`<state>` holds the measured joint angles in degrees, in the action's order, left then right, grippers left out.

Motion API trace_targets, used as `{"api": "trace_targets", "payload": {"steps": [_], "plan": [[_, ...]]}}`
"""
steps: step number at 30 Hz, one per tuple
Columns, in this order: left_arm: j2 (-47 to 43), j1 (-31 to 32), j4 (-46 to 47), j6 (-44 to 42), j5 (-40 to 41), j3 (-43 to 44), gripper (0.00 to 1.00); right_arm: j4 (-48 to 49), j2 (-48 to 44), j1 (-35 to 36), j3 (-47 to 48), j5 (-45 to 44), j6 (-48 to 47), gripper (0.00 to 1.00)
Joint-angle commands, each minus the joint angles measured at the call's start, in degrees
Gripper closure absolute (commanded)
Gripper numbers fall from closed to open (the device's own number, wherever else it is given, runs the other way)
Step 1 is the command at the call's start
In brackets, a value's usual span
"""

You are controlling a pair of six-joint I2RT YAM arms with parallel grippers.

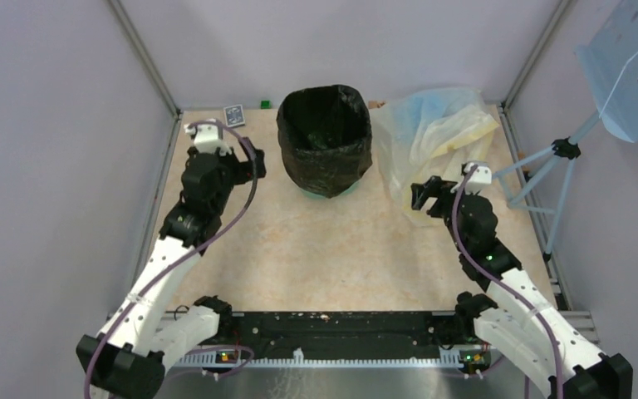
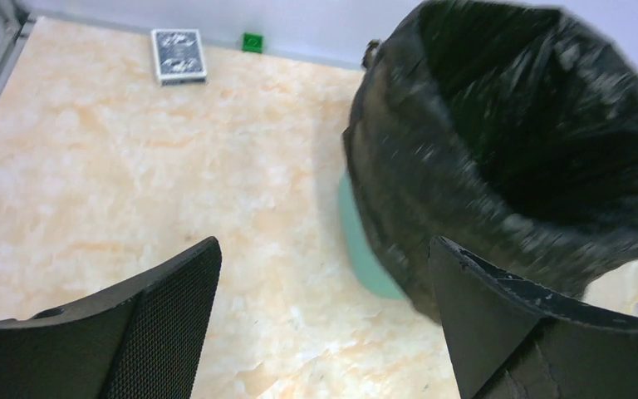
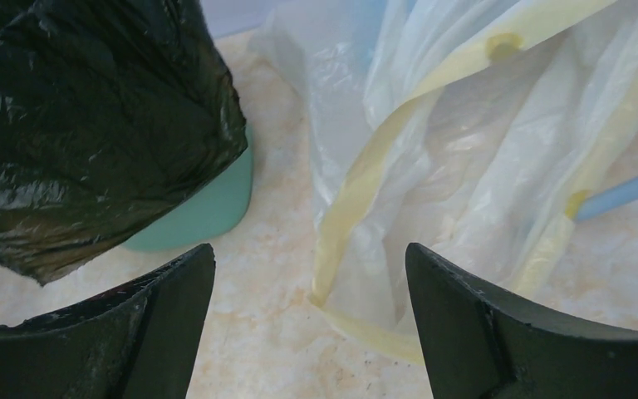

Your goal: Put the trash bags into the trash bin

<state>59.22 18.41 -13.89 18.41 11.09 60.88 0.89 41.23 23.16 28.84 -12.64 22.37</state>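
The glossy black trash bag (image 1: 326, 141) lines the mint-green trash bin (image 1: 326, 193) at the table's back middle; its mouth is open and its skirt hangs over the rim, so only the bin's base shows. The bag (image 2: 515, 150) and a strip of the bin (image 2: 364, 249) show in the left wrist view, and the bag (image 3: 91, 125) and bin (image 3: 203, 212) in the right wrist view. My left gripper (image 1: 245, 162) is open and empty to the left of the bin. My right gripper (image 1: 422, 198) is open and empty to the right of it, by the pale plastic heap.
A pale translucent yellowish-blue plastic heap (image 1: 436, 133) lies right of the bin, close to my right gripper (image 3: 309, 266). A card deck (image 1: 233, 115) and a small green block (image 1: 264, 104) lie at the back wall. A light-blue perforated panel (image 1: 631, 66) on a stand rises at the right.
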Motion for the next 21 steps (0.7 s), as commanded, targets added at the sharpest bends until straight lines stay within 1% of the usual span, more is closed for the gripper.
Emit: {"api": "trace_targets", "payload": {"steps": [1,3,6,8,10,12,13,16,17,19,21], "plan": [[-8.15,-0.06,18.32,0.54,4.89,-17.88,0.01,8.31,-5.2,-0.31,-3.81,-8.81,-4.83,0.16],[-10.71,-0.09,20.75,1.07,5.31,-23.78,0.01,13.93,-7.88,-0.28,-7.74,-9.84,-9.66,0.15],[-11.68,-0.05,23.76,2.21,3.26,-29.4,0.01,22.53,-10.4,-0.3,-13.76,-16.34,-14.46,0.15],[-11.97,-0.07,28.03,-1.5,-2.45,-33.66,0.01,31.54,-10.22,-0.36,-19.35,-17.8,-20.04,0.15],[-11.91,-0.05,34.8,-4.26,-5.49,-37.85,0.01,40.25,-7.93,-0.94,-22.93,-17.98,-21.58,0.17],[-10.52,-0.01,40.31,-5.08,-3.97,-40.8,0.01,45.72,-2.86,-2.51,-24.19,-19.33,-22.08,0.17],[-9.41,-0.05,41.58,-5.28,-2.26,-41.29,0.01,48.22,0.49,-3.49,-24.45,-20.17,-22.94,0.17],[-5.41,-0.06,41.69,-6.79,3.46,-40.67,0.01,55.8,10.55,-7.35,-25.35,-19.99,-23.57,0.17],[-4.09,0.0,42.56,-7.35,4.77,-40.78,0.01,59.78,13.54,-8.16,-26.31,-19.89,-23.08,0.17],[-1.69,-0.08,45.35,-8.43,5.88,-41.68,0.01,69.07,19.23,-9.03,-28.26,-19.53,-24.3,0.17],[0.13,-0.05,48.39,-10.35,5.88,-42.78,0.01,74.12,24.96,-10.02,-28.4,-18.27,-24.87,0.17]]}}
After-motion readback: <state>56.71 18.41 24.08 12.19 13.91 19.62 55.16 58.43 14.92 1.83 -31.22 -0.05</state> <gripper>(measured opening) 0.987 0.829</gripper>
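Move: About 20 cm to the right of the left hand and 10 cm ahead stands the trash bin with its black bag, its middle some 17 cm lower; the card pack lies roughly 30 cm ahead and 11 cm left, on the table 30 cm down. From the right hand the bin is about 24 cm left, 16 cm ahead and 7 cm lower, while the clear bag's middle is some 20 cm ahead, 6 cm right and 18 cm below. Dropping nearly straight down by about 18 cm beside the lined bin, the empty left hand leaves the height of its mouth, easing slightly back. The empty right hand swings away from the bin, some 11 cm to the right and 9 cm down, towards the blue stand, its wrist turning clockwise some 25 degrees and rolling left side down. Both grippers stay open. ##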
